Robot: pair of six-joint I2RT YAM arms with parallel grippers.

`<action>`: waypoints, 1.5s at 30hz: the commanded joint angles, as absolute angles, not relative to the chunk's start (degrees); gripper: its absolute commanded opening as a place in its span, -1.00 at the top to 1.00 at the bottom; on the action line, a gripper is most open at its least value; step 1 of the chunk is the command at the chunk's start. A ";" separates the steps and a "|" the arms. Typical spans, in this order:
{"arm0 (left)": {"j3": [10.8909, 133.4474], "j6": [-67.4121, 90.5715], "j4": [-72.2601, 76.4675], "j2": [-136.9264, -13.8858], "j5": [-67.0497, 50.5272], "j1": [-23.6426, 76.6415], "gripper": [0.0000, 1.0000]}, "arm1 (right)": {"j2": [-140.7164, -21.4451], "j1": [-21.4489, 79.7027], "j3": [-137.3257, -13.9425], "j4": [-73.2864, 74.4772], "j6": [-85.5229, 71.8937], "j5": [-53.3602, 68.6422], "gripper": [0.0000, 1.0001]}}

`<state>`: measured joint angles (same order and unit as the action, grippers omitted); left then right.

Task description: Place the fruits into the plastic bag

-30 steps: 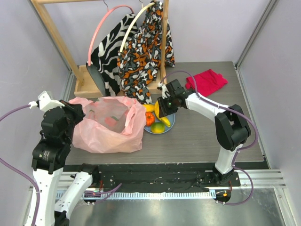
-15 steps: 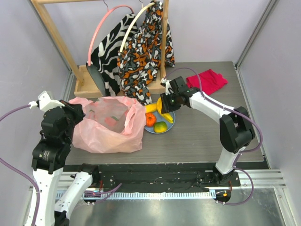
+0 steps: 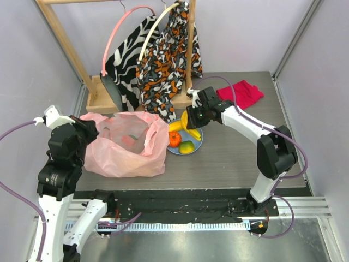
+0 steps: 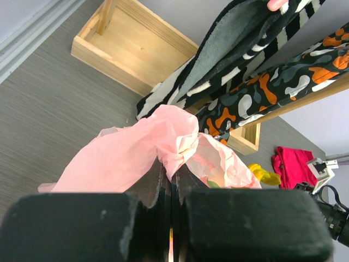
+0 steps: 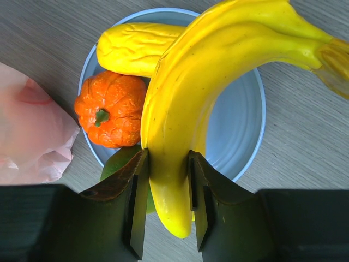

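My right gripper [image 5: 168,158] is shut on a yellow banana [image 5: 185,109] and holds it above the round blue plate [image 5: 240,136]; in the top view the gripper [image 3: 191,123] hangs over the plate's far side. On the plate lie a ribbed orange fruit [image 5: 112,109], a lumpy yellow fruit [image 5: 136,49] and a green-yellow fruit [image 5: 117,164], partly hidden by my finger. The pale-pink plastic bag [image 3: 128,147] lies left of the plate with its mouth up. My left gripper [image 4: 172,169] is shut on the bag's rim [image 4: 174,136], at the bag's left side [image 3: 90,128]. No red apple shows.
A wooden rack [image 3: 98,93] with hanging patterned garments [image 3: 163,60] stands behind the bag and plate. A folded red cloth [image 3: 240,93] lies at the back right. Bare grey table lies right of and in front of the plate.
My right gripper has risen and drawn back a little from the plate, carrying the banana with it. The left gripper and the bag have not moved.
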<state>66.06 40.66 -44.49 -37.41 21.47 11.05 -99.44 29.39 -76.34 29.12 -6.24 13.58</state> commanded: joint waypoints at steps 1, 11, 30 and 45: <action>66.62 41.04 -42.80 -38.14 22.15 10.72 1.00 | -94.14 29.18 -78.84 27.95 -6.94 13.01 0.98; 66.45 40.78 -41.49 -39.11 21.53 10.64 1.00 | -88.95 29.18 -81.03 27.78 -6.77 11.25 0.98; 66.27 40.78 -40.08 -39.82 20.83 10.72 1.00 | -79.63 34.18 -84.11 15.65 -12.22 21.97 0.98; 66.45 41.13 -40.96 -39.02 20.48 10.72 1.00 | -83.40 45.52 -92.46 12.57 -10.90 23.03 0.98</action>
<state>66.06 40.58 -42.85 -39.62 20.93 11.05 -82.65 43.99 -89.01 16.93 -11.44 21.80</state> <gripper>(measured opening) 0.017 0.362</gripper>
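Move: The bananas are already in the right hand's fingers; the plastic bag's open mouth lies about 24 cm to its left and some 4 cm nearer the base, at roughly its height. Some 7 cm below the hand is the plate, 3 cm back and 2 cm left; on it the pumpkin sits 4 cm back and 6 cm left, the mango 7 cm back and 2 cm left. From the left hand, still pinching the rim, the mouth is about 5 cm ahead, 11 cm right, 20 cm below. Right hand lifts the held bananas about 26 cm, later left and back towards the bag, fingers tipping up. ##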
